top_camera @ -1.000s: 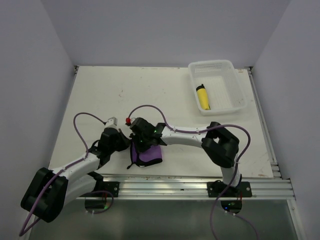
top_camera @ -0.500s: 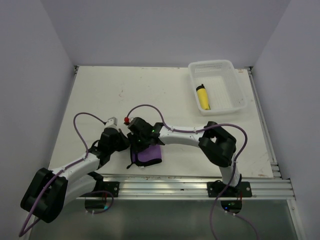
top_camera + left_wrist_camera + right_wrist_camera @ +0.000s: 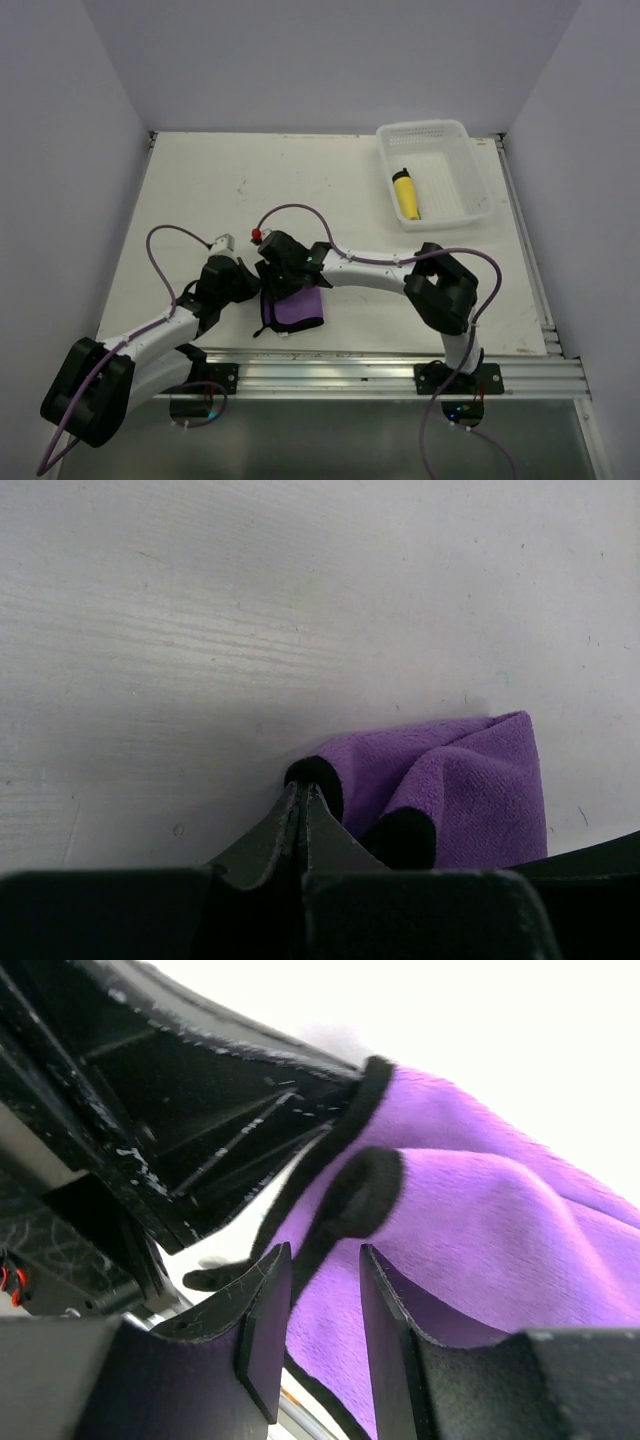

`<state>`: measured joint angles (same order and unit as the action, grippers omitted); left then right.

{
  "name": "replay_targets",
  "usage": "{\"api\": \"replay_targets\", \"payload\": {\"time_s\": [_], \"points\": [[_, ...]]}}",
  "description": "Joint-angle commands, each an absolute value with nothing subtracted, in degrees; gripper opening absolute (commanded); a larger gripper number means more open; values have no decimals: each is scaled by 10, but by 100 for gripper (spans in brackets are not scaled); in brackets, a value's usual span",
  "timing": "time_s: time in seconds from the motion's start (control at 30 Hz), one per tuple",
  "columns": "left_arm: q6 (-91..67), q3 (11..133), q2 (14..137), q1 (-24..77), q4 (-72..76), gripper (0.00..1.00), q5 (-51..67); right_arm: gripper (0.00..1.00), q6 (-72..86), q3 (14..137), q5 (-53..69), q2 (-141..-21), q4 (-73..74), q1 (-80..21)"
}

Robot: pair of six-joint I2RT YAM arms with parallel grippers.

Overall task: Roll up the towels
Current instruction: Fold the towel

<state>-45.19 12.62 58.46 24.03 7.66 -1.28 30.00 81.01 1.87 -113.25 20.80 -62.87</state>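
Observation:
The purple towel (image 3: 300,308) lies bunched near the table's front edge, between both arms. In the left wrist view the purple towel (image 3: 470,790) rises in a fold. Its black edging (image 3: 318,778) sits right at the tips of my left gripper (image 3: 303,792), which is shut on that edge. My right gripper (image 3: 323,1252) hovers open just over the purple towel (image 3: 500,1220), cloth showing in the gap. A black loop (image 3: 362,1192) lies beyond its tips. In the top view my left gripper (image 3: 257,292) and right gripper (image 3: 282,288) meet at the towel's left side. The yellow bottle (image 3: 406,196) lies in the basket.
A white perforated basket (image 3: 470,160) stands at the back right of the table. An aluminium rail (image 3: 380,362) runs along the near edge, just in front of the purple towel. White walls close in the table on three sides.
My right gripper has gone from shut to open, letting go of the purple towel, and its wrist has shifted slightly back and left. The left arm has not moved.

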Motion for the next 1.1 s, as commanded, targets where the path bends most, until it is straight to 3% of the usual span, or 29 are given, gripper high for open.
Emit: {"api": "replay_targets", "payload": {"time_s": [0.0,0.5,0.7,1.07], "points": [[-438,135,576,243,80,0,-23,38,308,802,-15,-1084,212,-618],[-436,136,575,243,79,0,-24,39,330,831,-14,-1121,197,-614],[-434,136,572,243,76,0,-25,24,335,846,-18,-1142,193,-609],[-431,136,574,243,75,0,-28,6,330,860,-31,-1159,209,-600]]}}
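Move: The black-trimmed fold of the purple towel, near its far-left corner, lies about 3 cm ahead of the right hand, level sideways and some 1 cm below. The towel's flat middle is about 3 cm back and 4 cm to the right of the hand, 2 cm lower; the shut left gripper's tips are roughly 3 cm ahead and 3 cm to the left, 2 cm lower. From the left hand that fold is about 3 cm to the right and level. Forward about 3 cm in all goes the right hand: first 1.5 cm with a small rise and drift to the right, then a short pause, then on and down some 1.5 cm while its part-open fingers close almost shut on the black-trimmed fold near its far end. It turns about 5 degrees clockwise. The left hand stays, shut, beside the towel's outer left edge. ##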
